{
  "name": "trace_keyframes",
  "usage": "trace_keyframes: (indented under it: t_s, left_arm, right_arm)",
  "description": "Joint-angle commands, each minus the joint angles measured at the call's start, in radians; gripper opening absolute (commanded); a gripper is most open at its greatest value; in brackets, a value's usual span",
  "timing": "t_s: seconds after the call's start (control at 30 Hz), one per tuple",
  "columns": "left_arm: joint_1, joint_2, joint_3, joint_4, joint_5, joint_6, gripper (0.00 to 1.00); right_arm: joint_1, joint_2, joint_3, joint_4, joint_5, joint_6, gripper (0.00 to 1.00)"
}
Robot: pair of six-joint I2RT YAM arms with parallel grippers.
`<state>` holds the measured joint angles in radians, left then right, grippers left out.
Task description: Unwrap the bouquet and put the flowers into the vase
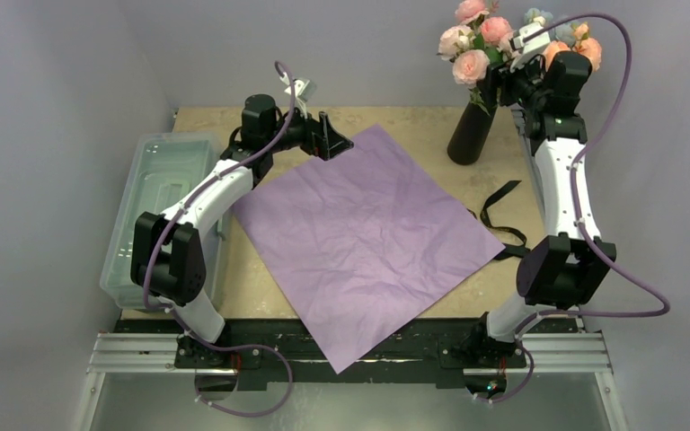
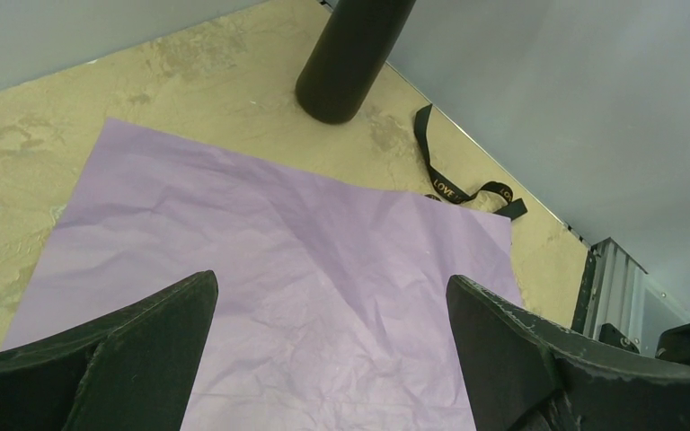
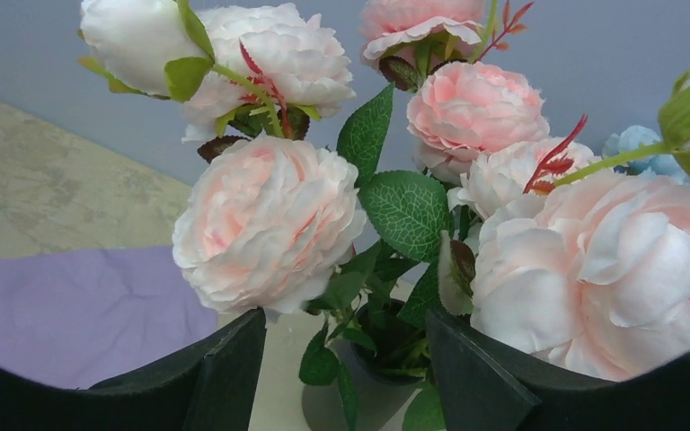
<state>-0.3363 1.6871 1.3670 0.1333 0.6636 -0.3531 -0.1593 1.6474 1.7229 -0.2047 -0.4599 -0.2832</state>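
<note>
The flowers [image 1: 473, 40], pink, peach and pale blue, stand in the black vase [image 1: 472, 132] at the back right of the table. In the right wrist view the blooms [image 3: 269, 220] fill the frame and the stems drop into the vase mouth [image 3: 386, 346]. My right gripper [image 1: 514, 67] hovers among the blooms above the vase, jaws open [image 3: 346, 359], nothing pinched between them. The bouquet is undone: its lilac paper [image 1: 364, 229] lies flat mid-table, the black ribbon [image 1: 503, 220] beside it. My left gripper [image 1: 332, 139] hangs open over the paper's far corner [image 2: 332, 296].
A clear plastic bin [image 1: 157, 211] sits along the table's left edge beside the left arm. The ribbon [image 2: 454, 184] lies loose between the vase base [image 2: 346, 58] and the paper. Grey walls close the back and sides. A metal rail [image 1: 350, 350] runs along the near edge.
</note>
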Motion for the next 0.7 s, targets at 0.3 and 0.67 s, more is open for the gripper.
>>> trace_keyframes:
  t_s: [0.3, 0.67]
  left_arm:
    - [0.0, 0.121, 0.249, -0.399, -0.093, 0.077, 1.0]
    - [0.028, 0.109, 0.256, -0.518, -0.253, 0.124, 1.0]
  right_arm:
    - [-0.003, -0.162, -0.136, -0.016, -0.059, 0.03, 0.94]
    - [-0.003, -0.277, -0.24, -0.006, -0.096, 0.113, 0.98]
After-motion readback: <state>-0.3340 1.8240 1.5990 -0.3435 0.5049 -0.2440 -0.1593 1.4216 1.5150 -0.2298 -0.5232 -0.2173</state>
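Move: The right hand's fingers are already parted at the bouquet: the flower heads centre some 14 cm ahead and 6 cm to its right at about its height, with the vase's middle roughly 16 cm straight ahead and 27 cm below. The purple wrapping sheet centres about 11 cm back, 24 cm left and 38 cm down; the black ribbon lies 6 cm back, 10 cm right, equally low. From the left hand the sheet's middle is about 3 cm back, 9 cm right and 28 cm down. Heading away from the flowers and vase, the right hand draws back about 6 cm and drifts slightly left, dipping about a centimetre and recovering, while its partly open fingers spread to full width; whether they still brush leaves at the start can't be made out. The empty left hand, wide open, sinks about 6 cm towards the purple sheet, easing slightly forward and left and tipping its fingers down some 20 degrees. ##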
